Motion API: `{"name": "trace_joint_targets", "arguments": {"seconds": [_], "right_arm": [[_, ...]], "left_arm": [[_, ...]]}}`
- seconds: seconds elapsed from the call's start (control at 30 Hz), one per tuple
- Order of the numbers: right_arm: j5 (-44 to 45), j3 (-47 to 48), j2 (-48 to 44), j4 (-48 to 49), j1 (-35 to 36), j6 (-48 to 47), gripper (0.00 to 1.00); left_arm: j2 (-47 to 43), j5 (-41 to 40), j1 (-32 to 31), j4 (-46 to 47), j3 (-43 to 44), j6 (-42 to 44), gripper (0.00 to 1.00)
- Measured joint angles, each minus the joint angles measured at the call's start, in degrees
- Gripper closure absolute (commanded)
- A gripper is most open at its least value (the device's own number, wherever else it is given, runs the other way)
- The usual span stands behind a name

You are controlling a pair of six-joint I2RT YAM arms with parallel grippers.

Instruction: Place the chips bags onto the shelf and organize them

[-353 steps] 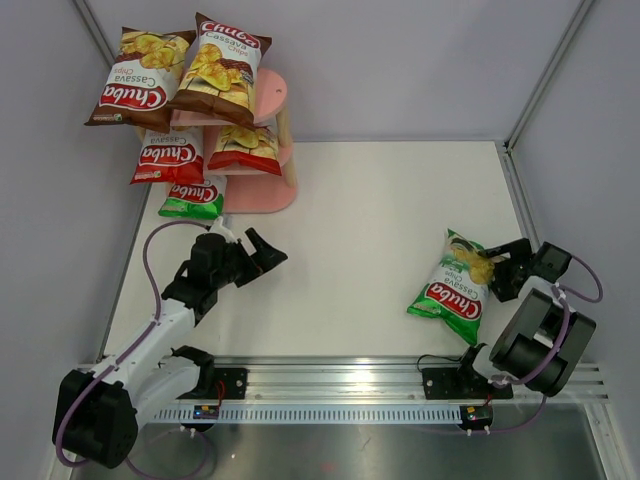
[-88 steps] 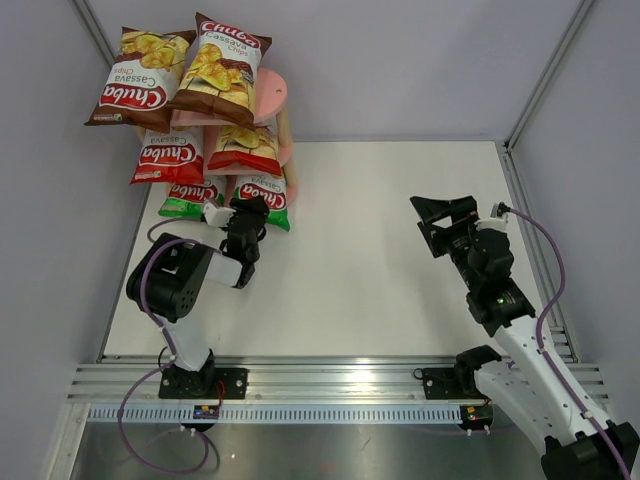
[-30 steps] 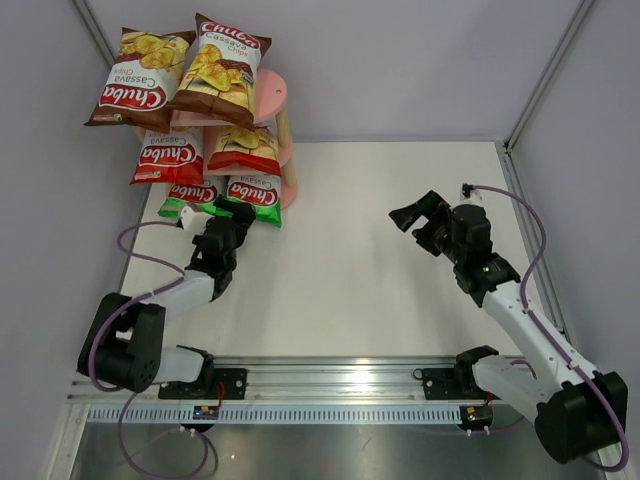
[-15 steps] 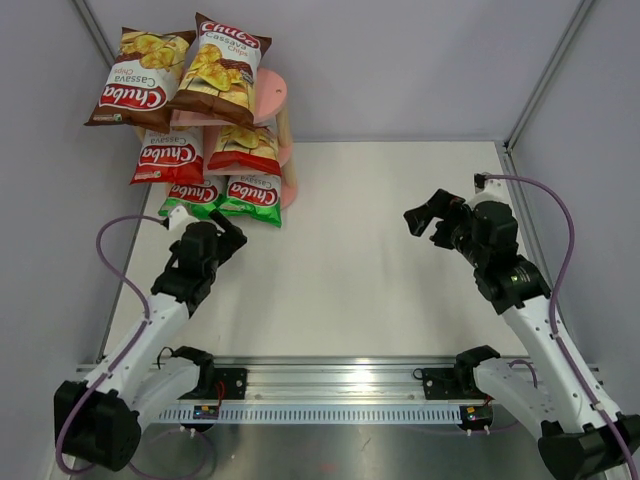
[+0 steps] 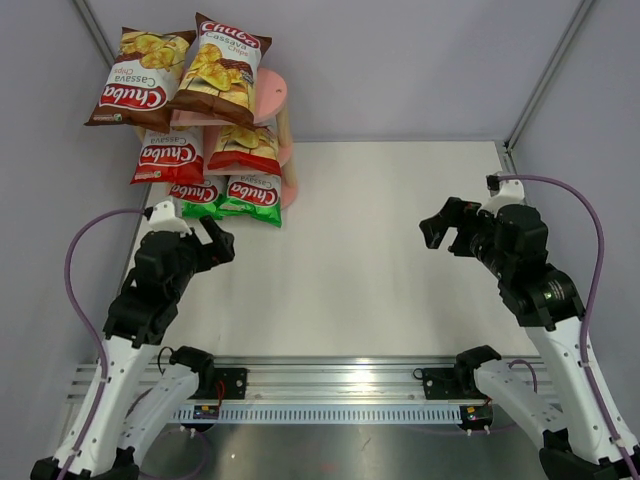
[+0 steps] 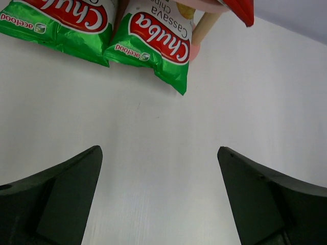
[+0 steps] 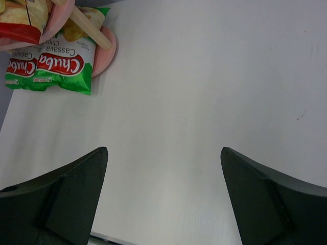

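The pink shelf point(image 5: 274, 92) stands at the back left with all six chips bags on it. Two brown bags point(image 5: 140, 75) lie on the top board, two red-white bags point(image 5: 168, 155) on the middle one, and two green bags point(image 5: 253, 197) on the bottom, side by side. My left gripper point(image 5: 215, 243) hovers open a little in front of the green bags point(image 6: 156, 43), with nothing between its fingers point(image 6: 159, 149). My right gripper point(image 5: 447, 232) is open and empty over the right half of the table, facing the shelf point(image 7: 107, 48) from afar point(image 7: 163, 149).
The white table point(image 5: 380, 250) is boxed in by grey walls on the left, back and right. An aluminium rail point(image 5: 340, 385) with both arm bases runs along the near edge. A wooden shelf post point(image 6: 204, 25) stands right of the green bag.
The left gripper has backed away from the green bags toward the near-left. The right gripper has drawn back to the right. The bags have not moved.
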Motion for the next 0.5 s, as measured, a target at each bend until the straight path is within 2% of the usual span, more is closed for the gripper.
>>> {"name": "trace_joint_targets", "arguments": {"seconds": [0.3, 0.5], "right_arm": [[3.54, 1.42, -5.16, -5.92, -0.04, -2.29, 0.00], [7.74, 1.11, -10.91, -9.01, -0.09, -3.52, 0.01]], "left_arm": [[-6.80, 0.66, 0.00, -8.94, 2.47, 9.09, 0.01], [-15.17, 1.33, 0.00, -10.03, 2.45, 13.35, 0.01]]}}
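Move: The shelf is full and both grippers are empty. From the left hand, the right green chips bag on the bottom tier stands about 19 cm ahead, 2 cm to the right and 17 cm below. The left green bag is level with it but some 11 cm to the hand's left, and the right red bag sits about 20 cm ahead, 3 cm right, near hand height. From the right hand, the right green bag is roughly 19 cm ahead, 36 cm left and 22 cm below. Draw the left gripper back about 6 cm from the stocked shelf, letting it rise and drift left some 3 cm each, its left side rolling up and its fingertips lifting slightly, about 10 degrees. Meanwhile pull the right gripper back 5 cm and 4 cm to its right, away from the shelf. Keep both open and touching nothing. ##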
